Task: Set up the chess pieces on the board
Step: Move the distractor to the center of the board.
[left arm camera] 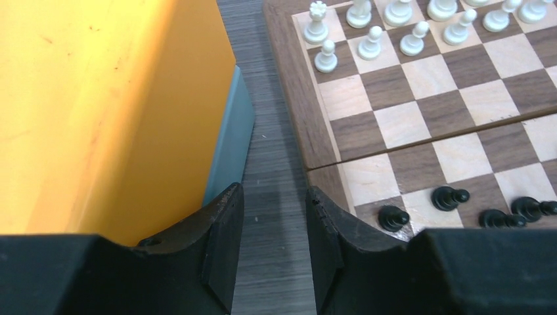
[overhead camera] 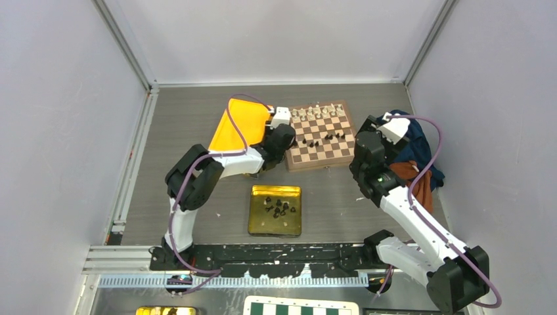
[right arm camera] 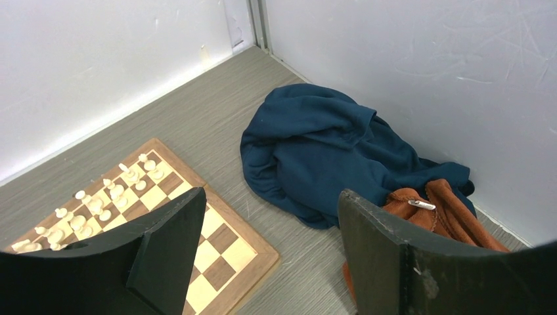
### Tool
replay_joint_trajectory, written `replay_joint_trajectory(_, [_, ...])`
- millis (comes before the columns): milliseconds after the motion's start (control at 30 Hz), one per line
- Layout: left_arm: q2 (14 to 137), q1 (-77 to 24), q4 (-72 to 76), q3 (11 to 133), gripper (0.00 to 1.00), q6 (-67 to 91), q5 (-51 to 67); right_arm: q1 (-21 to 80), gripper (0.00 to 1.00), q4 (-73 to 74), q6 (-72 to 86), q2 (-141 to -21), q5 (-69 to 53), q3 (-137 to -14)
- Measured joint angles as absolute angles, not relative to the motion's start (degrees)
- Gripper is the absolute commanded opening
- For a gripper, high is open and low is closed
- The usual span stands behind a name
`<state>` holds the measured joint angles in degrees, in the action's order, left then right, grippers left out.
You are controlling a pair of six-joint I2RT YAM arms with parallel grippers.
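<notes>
The wooden board (overhead camera: 322, 134) lies at the back centre of the table. Cream-white chess pieces (left arm camera: 325, 56) stand in its two far rows. Several black pieces (left arm camera: 448, 197) sit spread across its middle rows, some lying on their sides. More black pieces (overhead camera: 278, 208) lie in a gold tray (overhead camera: 259, 223). My left gripper (left arm camera: 274, 223) hangs open and empty over the strip of table just off the board's left rim (left arm camera: 292, 98). My right gripper (right arm camera: 269, 223) is wide open and empty off the board's right edge (right arm camera: 253, 239).
An orange bin (overhead camera: 240, 125) lies tilted just left of the board, close beside my left fingers (left arm camera: 223, 243). A blue cloth (right arm camera: 315, 144) and an orange-brown cloth (right arm camera: 453, 210) are heaped in the back right corner. A green-and-white checkered board (overhead camera: 302, 307) shows at the near edge.
</notes>
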<state>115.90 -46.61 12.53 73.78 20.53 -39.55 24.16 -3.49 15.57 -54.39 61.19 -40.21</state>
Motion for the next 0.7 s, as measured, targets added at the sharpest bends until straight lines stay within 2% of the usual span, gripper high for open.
replay_joint_trajectory(267, [115.90, -41.52, 12.03, 73.54, 0.41, 21.30, -36.82, 24.51, 0.79, -2.74, 15.64, -54.39, 61.10, -40.21])
replay_joint_trajectory(700, [113.71, -27.62, 10.48, 71.35, 0.40, 22.46, -31.83, 24.71, 0.80, -3.16, 15.84, -58.52, 60.29, -40.21])
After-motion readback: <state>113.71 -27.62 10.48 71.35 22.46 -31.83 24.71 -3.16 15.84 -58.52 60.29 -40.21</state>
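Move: The left gripper is wedged in between, with its left side already against the yellow box: the box's middle is some 10 cm to the left and 2 cm back, roughly 2 cm lower. The chessboard's middle lies about 16 cm to the right, 3 cm back and 7 cm below; its nearest black piece is some 8 cm right and 5 cm back, 6 cm down. From the right hand, the yellow box lies about 49 cm left, 8 cm ahead and 19 cm below. Still bearing on the box's right side with the left flank of its gripper, the left hand pushes the yellow box away from the chessboard, sweeping about 14 cm left and 6 cm forward and speeding up as it goes. The wrist turns some 15 degrees counter-clockwise, the half-open fingers gripping nothing; the right hand sinks about 2 cm beside the board. ##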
